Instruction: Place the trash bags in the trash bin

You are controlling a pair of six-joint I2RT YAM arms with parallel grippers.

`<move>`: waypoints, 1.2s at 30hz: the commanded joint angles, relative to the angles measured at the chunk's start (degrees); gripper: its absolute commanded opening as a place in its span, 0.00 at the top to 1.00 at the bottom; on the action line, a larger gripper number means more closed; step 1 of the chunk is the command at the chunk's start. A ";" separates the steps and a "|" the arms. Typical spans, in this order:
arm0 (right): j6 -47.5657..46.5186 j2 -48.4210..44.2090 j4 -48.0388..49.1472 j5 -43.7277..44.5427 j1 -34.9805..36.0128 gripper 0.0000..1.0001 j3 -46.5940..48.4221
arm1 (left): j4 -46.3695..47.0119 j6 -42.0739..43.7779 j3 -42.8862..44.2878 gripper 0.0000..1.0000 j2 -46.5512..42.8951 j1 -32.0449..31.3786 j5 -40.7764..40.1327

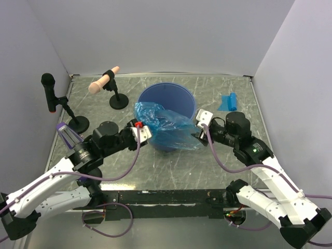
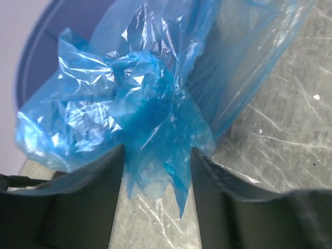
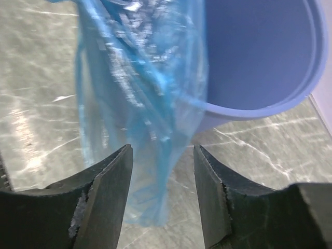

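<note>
The round blue trash bin (image 1: 174,86) stands mid-table. A translucent blue trash bag (image 1: 167,127) lies crumpled over its near rim and hangs down the outside. My left gripper (image 1: 143,132) is at the bag's left side and my right gripper (image 1: 202,124) at its right. In the left wrist view the jaws (image 2: 158,151) stand open with bag film (image 2: 136,98) dangling loosely between them, the bin (image 2: 36,57) behind. The right jaws (image 3: 162,148) are open too, with a strip of bag (image 3: 140,67) hanging between them beside the bin (image 3: 259,52). A small blue packet (image 1: 228,100) lies far right.
At the back left stand a black microphone on a stand (image 1: 49,91) and a beige handle on a round-based stand (image 1: 104,82). Grey walls close the table on three sides. The arm bases sit along the near edge.
</note>
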 commanded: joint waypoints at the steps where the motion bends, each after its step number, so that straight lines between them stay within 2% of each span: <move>1: -0.81 1.47 5.05 4.30 -0.14 0.46 -0.83 | 5.07 -1.84 -0.40 0.58 0.78 0.28 -2.46; 3: -1.86 1.92 4.87 3.51 -0.22 0.62 -1.27 | 3.93 -1.31 -0.67 0.74 0.52 0.45 -2.02; 5: -2.04 2.01 5.04 2.80 -0.22 0.76 -1.10 | 2.44 -0.70 -0.32 0.99 0.26 0.89 -2.02; 6: -1.96 1.92 5.04 2.89 -0.40 0.86 -0.75 | 1.91 -0.08 0.38 0.99 -0.01 1.33 -2.36; 8: -1.52 1.92 5.13 3.15 -0.92 0.99 0.57 | 2.08 1.67 1.69 0.99 -0.27 2.29 -2.98; 12: -0.55 3.58 6.27 2.10 -3.73 1.00 3.82 | 6.11 7.82 3.19 0.99 1.13 7.03 -8.78; 15: 0.59 6.74 7.15 2.19 -6.02 1.00 6.98 | 9.55 9.59 5.38 0.99 4.90 14.94 -6.33; 19: 2.00 11.05 8.29 0.61 -8.39 1.00 11.02 | 12.79 9.42 8.99 0.99 10.70 20.57 -5.36; 28: 3.85 17.65 11.63 4.65 -9.89 1.00 16.57 | 21.59 12.05 9.17 0.99 17.74 24.27 -3.69; 36: 4.81 24.06 12.60 3.95 -13.93 1.00 20.26 | 26.16 14.69 8.91 0.99 22.84 27.79 -0.44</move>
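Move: The trash bag lies bunched over the near rim of the trash bin, its loose edge already between both sets of open fingers: its middle is about 5 cm ahead and 11 cm right of the left hand, some 5 cm lower, and about 5 cm ahead and 12 cm left of the right hand. The bin's middle is some 15 cm ahead of both hands, 11 cm right of the left one and 13 cm left of the right one, about 15 cm below. The black stand is roughly 32 cm ahead and 15 cm left of the left hand; the blue roll is about 28 cm ahead and 17 cm right of the right hand. Both hands first shut their fingers almost on the spot, each pinching the loose edge of the trash bag on its own side of the bin. Then they carry the edge forward along the two sides of the bin mouth and draw apart: the left goes about 18 cm forward and 9 cm left, turning some 25 degrees counter-clockwise, while the right goes about 13 cm forward, rises some 4 cm and turns about 15 degrees clockwise. ##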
